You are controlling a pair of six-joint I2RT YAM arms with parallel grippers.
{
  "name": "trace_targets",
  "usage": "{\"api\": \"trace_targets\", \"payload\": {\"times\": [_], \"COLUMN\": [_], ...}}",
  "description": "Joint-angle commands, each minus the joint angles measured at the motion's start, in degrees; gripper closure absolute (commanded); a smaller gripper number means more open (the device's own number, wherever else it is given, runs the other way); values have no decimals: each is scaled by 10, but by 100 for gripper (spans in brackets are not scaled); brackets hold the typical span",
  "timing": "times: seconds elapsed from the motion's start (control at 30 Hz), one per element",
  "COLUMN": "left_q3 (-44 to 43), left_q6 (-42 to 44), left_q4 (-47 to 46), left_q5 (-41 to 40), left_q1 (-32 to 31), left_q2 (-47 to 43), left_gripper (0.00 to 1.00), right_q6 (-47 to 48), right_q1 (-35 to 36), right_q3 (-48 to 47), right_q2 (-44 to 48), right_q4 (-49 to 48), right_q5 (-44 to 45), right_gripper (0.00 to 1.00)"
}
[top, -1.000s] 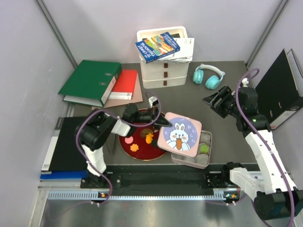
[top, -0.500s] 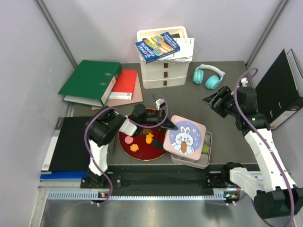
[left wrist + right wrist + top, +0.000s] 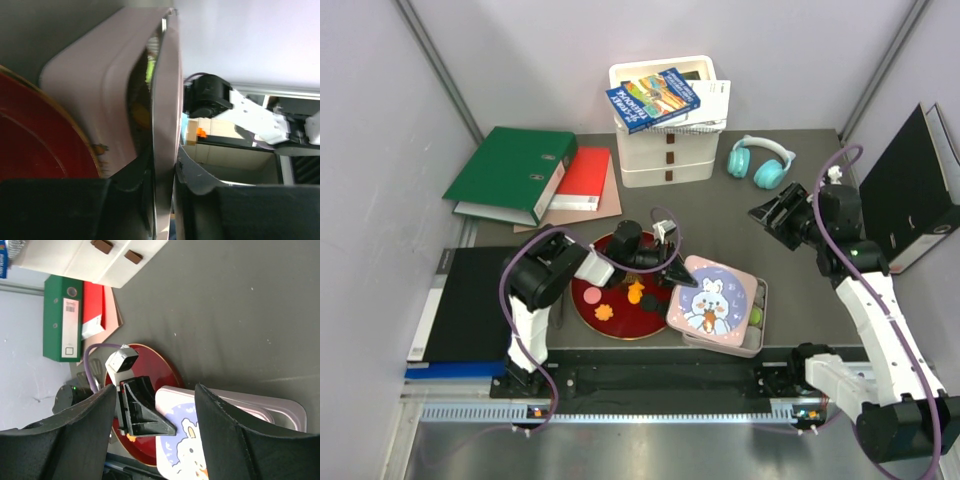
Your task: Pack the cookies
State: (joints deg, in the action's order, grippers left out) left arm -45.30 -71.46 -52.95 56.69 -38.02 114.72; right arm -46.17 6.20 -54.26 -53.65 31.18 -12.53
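Note:
A red plate holds loose cookies: a pink one, an orange flower-shaped one and another orange one. To its right is a pink tin box with a green cookie showing inside. My left gripper is shut on the left edge of the bunny-printed lid, which lies tilted over most of the box. In the left wrist view the lid is edge-on between my fingers, above the box. My right gripper is open and empty, raised behind the box.
A green binder and a red book lie at the back left. White drawers with books on top stand at the back. Teal headphones lie beside them. A black binder stands at the right, a black folder at the left.
My left gripper has carried the lid right and down, from held raised over the box's left part to lower over most of the box. The right arm has not moved.

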Motion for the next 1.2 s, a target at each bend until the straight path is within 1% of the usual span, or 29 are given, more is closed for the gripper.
{"api": "trace_targets", "payload": {"times": [0.0,0.07,0.1,0.2,0.23,0.3,0.37,0.43,0.47,0.5,0.53,0.57,0.63,0.67,0.8,0.93,1.17], "left_q3": [-34,-43,-46,-69,-78,-111,-144,-165,-183,-192,-198,-213,-222,-228,-230,-235,-255], "left_q6": [110,147,158,206,234,268,316,358,370,381,401,410,432,438,449,454,453], "left_q4": [196,239,282,351,401,470,564,621,666,692,709,751,777,799,824,829,826], "left_q5": [-17,-30,-35,-55,-60,-78,-110,-149,-164,-177,-205,-222,-249,-279,-328,-333,-331], "left_q1": [-8,-9,-9,-9,-9,-9,-8,-9,-9,-10,-10,-12,-14,-17,-20,-21,-55], "left_q2": [-35,-48,-52,-68,-74,-79,-88,-95,-97,-98,-99,-98,-95,-96,-107,-115,-116], "left_gripper": [66,62,57,51,50,49,47,46,46,45,45,45,45,45,45,45,47], "right_q6": [16,19,19,20,21,24,32,39,41,45,46,48,53,53,57,64,64], "right_q1": [-5,-4,-4,-3,-2,-1,0,2,2,1,3,4,5,6,7,11,13], "right_q3": [3,5,6,8,10,9,6,5,4,4,6,6,6,7,10,7,12], "right_q2": [6,7,7,9,10,10,11,11,10,12,12,12,11,11,10,11,14], "right_q4": [-22,-22,-23,-27,-28,-27,-22,-17,-16,-16,-16,-14,-13,-12,-14,-10,-9], "right_q5": [13,16,16,17,17,22,32,38,42,44,46,49,53,57,60,67,66], "right_gripper": [37,36,37,37,37,37,37,37,37,37,37,37,37,37,37,37,37]}}
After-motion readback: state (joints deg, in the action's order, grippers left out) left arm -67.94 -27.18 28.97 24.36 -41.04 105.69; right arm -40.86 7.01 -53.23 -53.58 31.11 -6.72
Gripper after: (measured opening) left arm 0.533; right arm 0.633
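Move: My left hand still pinches the lid by its left edge; the lid's middle is about 5 cm to the right and 4 cm back. The tin it is meant for has its middle about 8 cm right, 5 cm back and 6 cm below. The red plate is about 12 cm left, level ahead, and 8 cm down, its dark cookies 6 cm left and 5 cm back. From my right hand the tin is some 12 cm back, 5 cm left and 21 cm down. I open my left fingers to about half wide and free the lid's edge. After easing forward a little, I carry the hand about 6 cm left, off the tin towards the plate, and sink about 5 cm, tipping the fingers from nearly level to steeply down, some 45 degrees, so they end straddling the lid's left edge from above. ##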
